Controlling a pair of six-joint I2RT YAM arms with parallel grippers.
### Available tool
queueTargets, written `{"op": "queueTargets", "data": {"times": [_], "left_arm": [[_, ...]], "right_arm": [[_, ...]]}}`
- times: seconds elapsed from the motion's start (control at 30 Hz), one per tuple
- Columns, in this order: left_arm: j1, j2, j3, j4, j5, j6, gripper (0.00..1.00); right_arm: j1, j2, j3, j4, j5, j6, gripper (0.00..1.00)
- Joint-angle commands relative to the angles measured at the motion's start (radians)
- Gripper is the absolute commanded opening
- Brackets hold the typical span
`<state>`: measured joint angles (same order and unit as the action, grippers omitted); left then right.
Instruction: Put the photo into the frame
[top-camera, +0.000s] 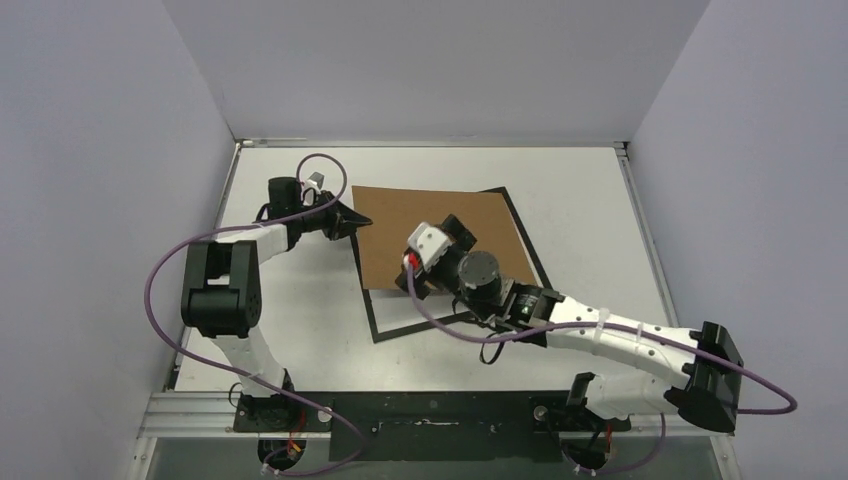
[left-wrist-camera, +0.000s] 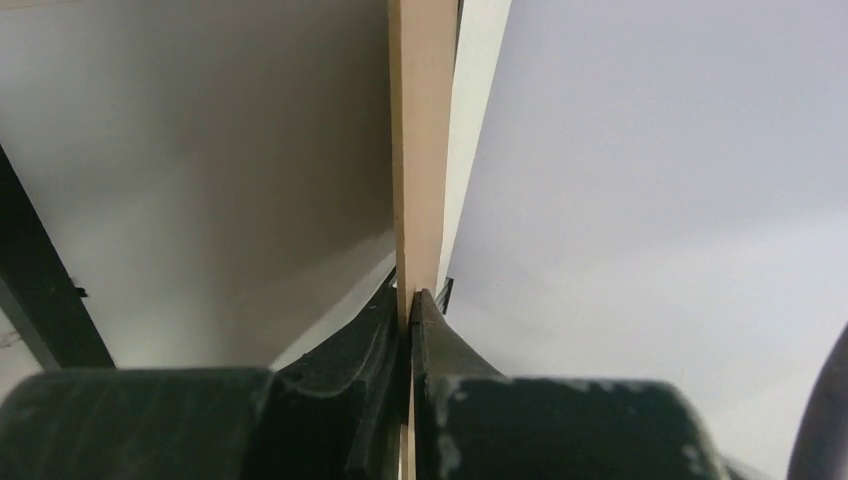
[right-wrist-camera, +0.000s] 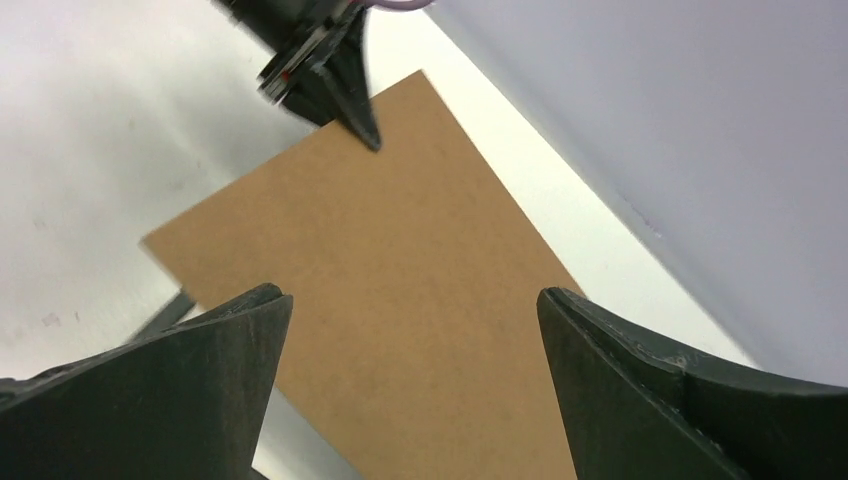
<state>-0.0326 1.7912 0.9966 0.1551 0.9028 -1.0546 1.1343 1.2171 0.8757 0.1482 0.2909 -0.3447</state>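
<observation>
The thin black frame (top-camera: 527, 245) lies in the middle of the table. A brown cardboard backing (top-camera: 430, 215) covers most of it, so only parts of the frame's left, right and near sides show. The photo is hidden. My left gripper (top-camera: 362, 222) is shut on the backing's left edge. In the left wrist view the board (left-wrist-camera: 420, 150) runs edge-on between the closed jaws of the left gripper (left-wrist-camera: 412, 295). My right gripper (top-camera: 432, 250) hovers over the backing (right-wrist-camera: 400, 260). In its own wrist view the right gripper (right-wrist-camera: 413, 300) is wide open with nothing in it.
Pale walls close in the white table (top-camera: 300, 300) on the left, back and right. A strip of the frame (right-wrist-camera: 165, 315) shows past the board's near-left edge. The left gripper's tip (right-wrist-camera: 355, 110) shows at the board's far corner.
</observation>
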Motion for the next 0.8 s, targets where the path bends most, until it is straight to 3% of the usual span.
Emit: {"op": "queueTargets", "data": {"times": [0.0,0.13,0.23,0.4,0.5,0.63,0.77], "left_arm": [[0.016,0.031,0.092,-0.085,0.064,0.092,0.00],[0.027,0.056,0.126,-0.124,0.084,0.099,0.00],[0.028,0.060,0.141,-0.128,0.093,0.091,0.00],[0.062,0.053,0.159,-0.142,0.116,0.078,0.00],[0.062,0.046,0.160,-0.153,0.126,0.067,0.00],[0.063,0.035,0.153,-0.154,0.134,0.042,0.00],[0.062,0.027,0.142,-0.133,0.142,-0.027,0.00]], "right_arm": [[-0.157,-0.001,0.151,-0.264,-0.088,0.349,1.00],[-0.349,0.045,0.246,-0.396,-0.168,0.576,1.00],[-0.559,0.100,0.287,-0.487,-0.269,0.775,0.99],[-0.917,0.231,0.252,-0.536,-0.563,0.983,0.99],[-0.992,0.299,0.232,-0.537,-0.667,1.009,0.99],[-1.052,0.342,0.178,-0.520,-0.687,1.049,0.99],[-1.129,0.349,0.082,-0.417,-0.788,1.132,0.99]]}}
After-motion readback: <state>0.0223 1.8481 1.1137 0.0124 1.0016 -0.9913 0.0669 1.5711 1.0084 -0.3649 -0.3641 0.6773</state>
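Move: The left hand already pinches the brown backing board near its left edge; the board's middle lies about 16 cm to its right, 5 cm back and 4 cm lower. From the open right hand that middle is some 12 cm ahead, 8 cm right and 16 cm below, while the board's free right edge is 13 cm ahead, 25 cm right and 18 cm below. Under the board, the frame's middle lies about 9 cm ahead of the right hand, 10 cm right and 21 cm down. The right hand rises briefly, then sweeps about 23 cm right and some 15 cm forward over the backing board before sinking towards its free right edge, ending about 15 cm lower and drawing back a little at the last, with the wrist rolling over by nearly 100 degrees until the wide-open fingers slant steeply down close to that edge. The left hand keeps its pinch on the board's left edge and eases it roughly 2 cm left, slightly up and forward. ##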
